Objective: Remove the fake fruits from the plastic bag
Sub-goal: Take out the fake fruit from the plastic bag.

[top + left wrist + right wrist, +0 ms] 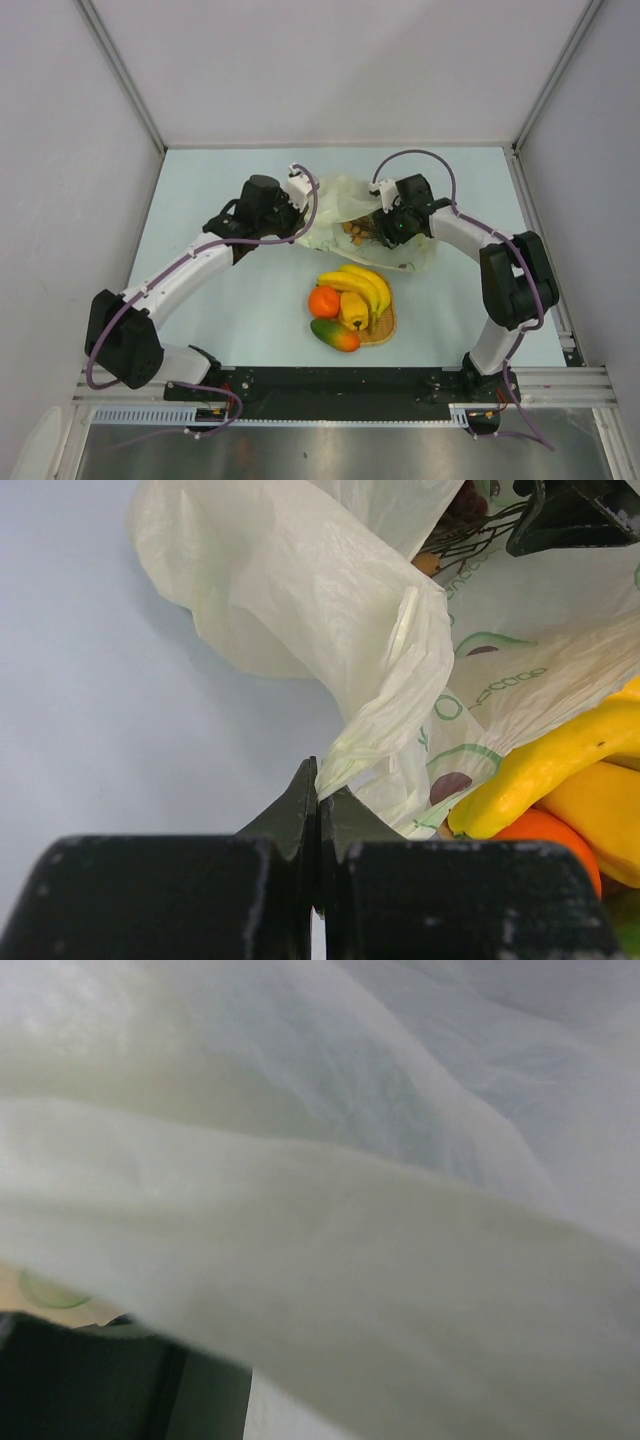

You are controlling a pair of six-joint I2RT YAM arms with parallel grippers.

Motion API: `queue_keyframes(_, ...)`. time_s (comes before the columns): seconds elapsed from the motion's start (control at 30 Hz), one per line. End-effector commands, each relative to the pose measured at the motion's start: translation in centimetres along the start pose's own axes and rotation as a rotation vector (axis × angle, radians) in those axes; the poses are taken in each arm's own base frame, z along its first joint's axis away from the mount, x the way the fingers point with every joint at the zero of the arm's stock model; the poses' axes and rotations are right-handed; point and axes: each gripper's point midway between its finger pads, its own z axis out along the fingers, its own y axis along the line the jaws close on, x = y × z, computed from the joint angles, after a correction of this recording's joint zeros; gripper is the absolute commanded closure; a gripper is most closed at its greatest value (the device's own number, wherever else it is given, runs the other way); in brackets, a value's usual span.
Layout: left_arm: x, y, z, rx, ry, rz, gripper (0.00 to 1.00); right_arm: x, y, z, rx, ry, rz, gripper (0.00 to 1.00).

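The pale yellow-green plastic bag (345, 200) lies crumpled at mid-table with its mouth towards the arms. My left gripper (301, 226) is shut on a twisted strip of the bag's edge (365, 750) and holds it up. My right gripper (386, 231) reaches into the bag's mouth beside a brown nut-like cluster (352, 232) and dark grapes (468, 508). Bag film (350, 1260) fills the right wrist view and hides part of its jaws. A banana bunch (362, 285), an orange (323, 301), a yellow pepper-like fruit (353, 310) and a red-green mango (335, 335) lie outside the bag.
The fruits outside the bag rest on and around a woven orange mat (385, 325) in front of it. Pale walls enclose the table on three sides. Both arm bases stand on the black rail (340, 385) at the near edge.
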Motion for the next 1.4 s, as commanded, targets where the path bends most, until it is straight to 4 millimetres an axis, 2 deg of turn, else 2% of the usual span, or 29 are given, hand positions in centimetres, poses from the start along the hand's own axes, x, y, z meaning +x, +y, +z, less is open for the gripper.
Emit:
queue_keyframes(0.0, -3.4, 0.6, -0.1, -0.014, -0.079, 0.041, 1.00, -1.5, -1.9, 0.6, 0.100, -0.019, -0.101, 0.47)
queue_keyframes(0.03, -3.5, 0.6, -0.1, -0.018, -0.081, 0.044, 1.00, -1.6, -1.7, 0.8, 0.104, -0.010, -0.150, 0.46)
queue_keyframes(0.17, -4.1, 1.1, -0.2, -0.037, -0.091, 0.072, 1.00, -0.4, -1.6, 0.8, 0.107, 0.038, -0.155, 0.50)
queue_keyframes(0.27, -4.2, 1.2, -0.2, -0.041, -0.094, 0.078, 1.00, -0.6, -1.1, 0.4, 0.084, 0.032, -0.167, 0.69)
queue_keyframes(0.3, -4.1, 1.2, -0.3, -0.041, -0.092, 0.081, 1.00, -0.9, -1.1, 0.0, 0.083, 0.019, -0.175, 0.80)
queue_keyframes(0.37, -3.9, 1.3, -0.2, -0.047, -0.086, 0.086, 1.00, -1.5, -0.8, -0.5, 0.076, 0.003, -0.211, 0.89)
queue_keyframes(0.4, -3.6, 1.4, -0.1, -0.050, -0.076, 0.085, 1.00, -1.9, -0.6, -1.1, 0.077, -0.008, -0.227, 0.98)
queue_keyframes(0.43, -3.5, 1.5, 0.0, -0.054, -0.074, 0.086, 1.00, -2.1, -0.3, -1.4, 0.071, -0.014, -0.243, 1.00)
queue_keyframes(0.67, -3.2, 1.7, 0.6, -0.063, -0.057, 0.080, 1.00, -3.1, 0.9, -5.0, 0.025, -0.063, -0.298, 1.00)
queue_keyframes(0.87, -3.8, 3.4, 1.1, -0.141, -0.062, 0.100, 1.00, -3.4, 1.9, -8.7, -0.021, -0.106, -0.349, 1.00)
queue_keyframes(0.97, -4.2, 3.7, 1.1, -0.150, -0.066, 0.096, 1.00, -3.1, 3.1, -10.5, -0.067, -0.122, -0.385, 1.00)
queue_keyframes(1.13, -5.2, 3.1, 0.9, -0.111, -0.083, 0.115, 1.00, -0.6, 4.9, -12.5, -0.163, -0.075, -0.386, 1.00)
queue_keyframes(1.27, -5.4, 3.5, 0.8, -0.128, -0.090, 0.150, 1.00, -0.3, 5.2, -14.5, -0.134, -0.113, -0.386, 1.00)
queue_keyframes(1.3, -5.5, 3.7, 0.7, -0.137, -0.094, 0.155, 1.00, -0.5, 5.4, -15.9, -0.112, -0.143, -0.395, 1.00)
queue_keyframes(1.37, -5.6, 3.8, 0.5, -0.147, -0.099, 0.155, 1.00, -0.5, 5.9, -17.4, -0.099, -0.173, -0.411, 1.00)
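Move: The right hand is inside the bag with its fingers half open, right at the twigs of the longan bunch, whose middle lies about 3 cm to its left, 2 cm ahead and some 3 cm below. The red grapes are about 7 cm ahead and 2 cm left, the bananas roughly 9 cm back and 5 cm left, both a little lower. From the left hand, the bunch is some 6 cm ahead, 15 cm right and 14 cm below. Fingers half open, the right hand sinks about 2 cm, edging right, and shuts on the longan bunch's twigs. Keeping that pinch, it lifts some 13 cm and draws back about 9 cm towards the base, away from the grapes, turning roughly 20 degrees counter-clockwise. The left hand keeps its pinch on the bag's rim and carries it about 4 cm forward and slightly up. ##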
